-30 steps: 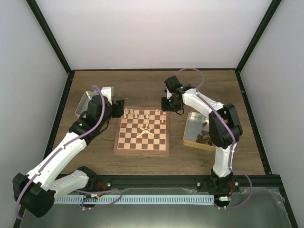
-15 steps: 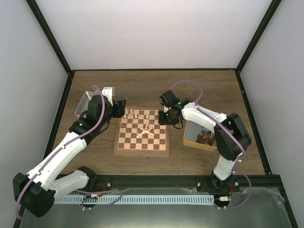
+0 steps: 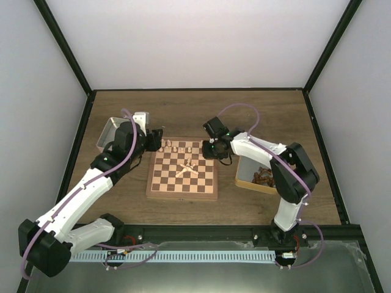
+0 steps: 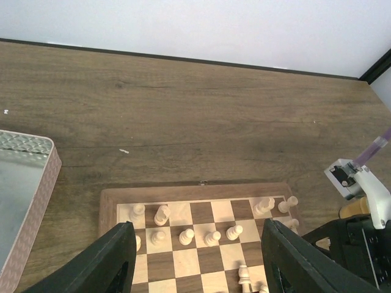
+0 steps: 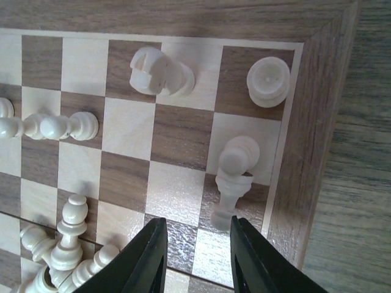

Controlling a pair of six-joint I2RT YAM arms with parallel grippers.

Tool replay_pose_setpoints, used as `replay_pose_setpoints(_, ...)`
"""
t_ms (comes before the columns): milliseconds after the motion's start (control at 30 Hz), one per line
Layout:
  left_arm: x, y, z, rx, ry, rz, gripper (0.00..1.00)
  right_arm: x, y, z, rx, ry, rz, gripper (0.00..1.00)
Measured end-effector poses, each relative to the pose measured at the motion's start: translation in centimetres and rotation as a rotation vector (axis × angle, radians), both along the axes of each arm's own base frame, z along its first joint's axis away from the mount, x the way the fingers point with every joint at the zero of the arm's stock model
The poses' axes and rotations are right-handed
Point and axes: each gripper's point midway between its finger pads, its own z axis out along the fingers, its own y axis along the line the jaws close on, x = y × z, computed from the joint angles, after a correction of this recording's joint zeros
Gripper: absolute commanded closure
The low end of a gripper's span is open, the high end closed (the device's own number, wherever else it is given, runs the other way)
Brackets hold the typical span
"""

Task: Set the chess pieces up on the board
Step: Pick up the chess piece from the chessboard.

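Observation:
The board (image 3: 182, 194) lies mid-table. Pale chess pieces (image 3: 183, 147) stand along its far rows, and a few more lie in a heap (image 3: 186, 168) near its middle. My right gripper (image 5: 197, 229) is open low over the far right corner. A pawn (image 5: 238, 160) stands just beyond its right fingertip, with a rook (image 5: 269, 80) and a knight (image 5: 160, 72) behind it. Nothing is between the fingers. My left gripper (image 4: 197, 244) hangs open and empty over the far left corner, above upright pawns (image 4: 212, 237).
A metal tray (image 3: 107, 130) sits left of the board, partly under the left arm. A tan tray (image 3: 243, 180) holding dark brown pieces sits to the right. Black frame posts and white walls close in the table.
My right gripper has come forward and down from behind the board to its far right corner, and its fingers have narrowed a little. The left arm has not moved.

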Motion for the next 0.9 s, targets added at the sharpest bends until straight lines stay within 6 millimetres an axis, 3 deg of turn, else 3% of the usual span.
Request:
replay_pose_setpoints(500,0.1,-0.2,-0.3,0.001,0.010,-0.006,0.42,0.3,-0.4,-1.8,-0.031,-0.036,-0.069,0.75)
replay_pose_setpoints(733,0.1,-0.2,-0.3,0.001,0.010,-0.007,0.42,0.7,-0.7,-2.1,-0.041,-0.052,-0.103,0.92)
replay_pose_setpoints(900,0.1,-0.2,-0.3,0.000,0.011,-0.008,0.42,0.8,-0.7,-2.2,-0.042,-0.059,-0.100,0.97)
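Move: The chess piece to be picked up stands near the board's right edge, about 1 cm ahead of the right hand, 1 cm to its right and 3 cm below. A pawn stands almost against it, some 2 cm farther out and 1 cm farther right; the corner piece is roughly 6 cm ahead and 2 cm right of the hand, and the notched piece 6 cm ahead and 2 cm left. From the left hand the chess piece lies about level, 18 cm right and 21 cm below. The chess piece close behind the pawn is pinched by its upper part as the right hand sinks about 2 cm onto it, easing roughly 1 cm forward and 1 cm right and turning slightly clockwise. The part-open fingers narrow only a little on the way down, then close on it late, when the descent is nearly done. ##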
